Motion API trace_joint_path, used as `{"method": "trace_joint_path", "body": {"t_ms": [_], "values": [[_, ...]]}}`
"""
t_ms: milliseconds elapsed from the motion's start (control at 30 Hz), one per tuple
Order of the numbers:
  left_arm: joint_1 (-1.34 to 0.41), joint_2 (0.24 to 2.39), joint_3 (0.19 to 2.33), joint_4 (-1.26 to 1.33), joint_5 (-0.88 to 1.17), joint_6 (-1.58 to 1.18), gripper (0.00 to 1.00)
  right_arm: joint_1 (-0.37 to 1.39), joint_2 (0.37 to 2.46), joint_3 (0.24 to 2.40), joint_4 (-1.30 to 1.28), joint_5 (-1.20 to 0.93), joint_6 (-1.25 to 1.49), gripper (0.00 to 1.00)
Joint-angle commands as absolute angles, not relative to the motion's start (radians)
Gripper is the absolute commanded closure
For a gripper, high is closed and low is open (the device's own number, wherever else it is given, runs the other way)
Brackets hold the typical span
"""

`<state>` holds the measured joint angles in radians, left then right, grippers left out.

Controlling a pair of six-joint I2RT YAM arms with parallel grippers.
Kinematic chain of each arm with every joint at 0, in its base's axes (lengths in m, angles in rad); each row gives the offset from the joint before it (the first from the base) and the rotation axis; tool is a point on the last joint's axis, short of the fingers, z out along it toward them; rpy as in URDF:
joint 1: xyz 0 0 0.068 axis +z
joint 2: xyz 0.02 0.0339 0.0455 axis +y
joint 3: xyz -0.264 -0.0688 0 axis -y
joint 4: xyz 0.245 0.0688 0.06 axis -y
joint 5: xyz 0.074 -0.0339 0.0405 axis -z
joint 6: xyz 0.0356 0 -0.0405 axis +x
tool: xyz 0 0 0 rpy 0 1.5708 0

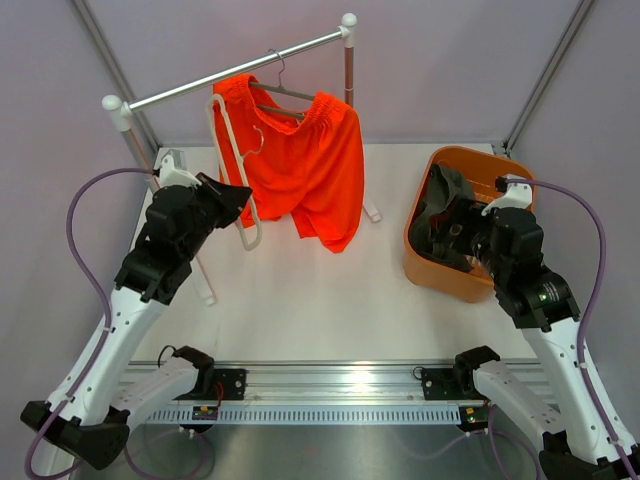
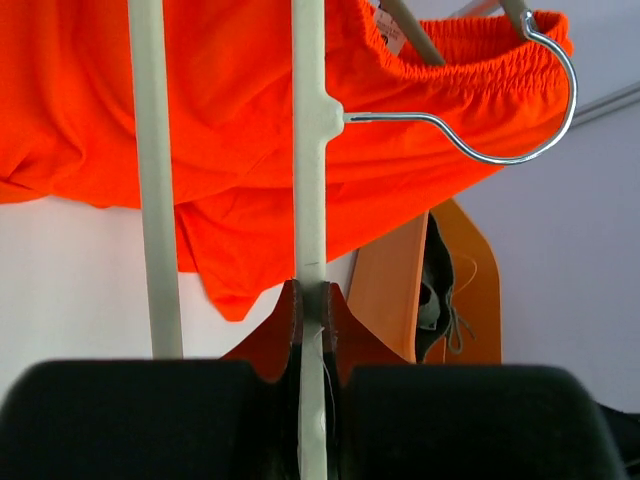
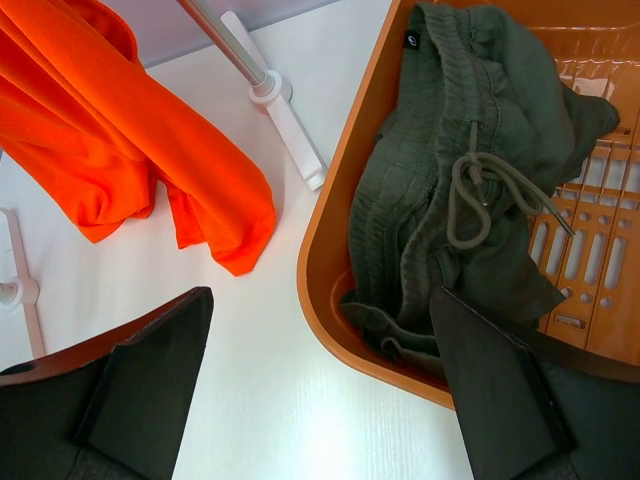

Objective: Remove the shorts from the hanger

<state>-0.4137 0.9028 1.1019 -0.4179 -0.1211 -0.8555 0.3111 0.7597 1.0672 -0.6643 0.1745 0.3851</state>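
Observation:
The orange shorts [image 1: 300,165] hang from a thin dark grey hanger [image 1: 283,95] on the rack rail; they also show in the left wrist view [image 2: 240,120] and the right wrist view [image 3: 130,150]. My left gripper [image 1: 240,200] is shut on the bar of a pale cream-white hanger [image 2: 308,180], just left of the shorts. That hanger's wire hook [image 2: 500,150] lies in front of the shorts' waistband. My right gripper [image 1: 445,235] is open and empty, over the near left rim of the basket [image 3: 330,270].
An orange basket [image 1: 440,270] at the right holds a dark green garment [image 3: 470,180]. The rack's silver rail [image 1: 240,68] crosses the back on white posts; one foot [image 3: 285,110] lies on the table near the basket.

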Motion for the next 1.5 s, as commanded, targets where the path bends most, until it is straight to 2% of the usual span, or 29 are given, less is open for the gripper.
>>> {"method": "trace_joint_path", "body": {"t_ms": [0,433,633,1467], "values": [[-0.397,0.919,1.170,-0.292,-0.178,-0.874,1.00,0.308,0.759,1.103,-0.669,0.192,0.359,0.01],[-0.216,1.008,1.272,-0.232,-0.063,-0.868,1.00,0.308,0.773,1.092,-0.663,0.186,0.357,0.01],[-0.201,1.077,1.354,-0.244,-0.006,-0.838,1.00,0.308,0.779,1.089,-0.661,0.187,0.360,0.00],[-0.066,1.173,1.362,-0.132,0.107,-0.908,1.00,0.308,0.784,1.081,-0.672,0.189,0.356,0.00]]}}
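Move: The left hand still grips the empty hanger. The stretch of rail it is taken to lies about 17 cm ahead, 6 cm left and 13 cm higher. The orange shorts hang some 15 cm ahead and 11 cm right of the hand, middle about 5 cm lower; the rail's left-end joint is roughly 12 cm ahead, 24 cm left and 13 cm up. From the right hand that rail stretch lies about 22 cm ahead, 49 cm left and 17 cm up. The empty hanger, kept pinched by one bar in the closed left fingers, is carried forward, up and left towards the rail, clear of the shorts' left side, the first 10 cm or so on a rising slant. After a brief check it goes on nearly level, forward and slightly left by another 4 cm, bringing its hook to the rail. The wrist tips up and turns counter-clockwise, each by under 10 degrees. ##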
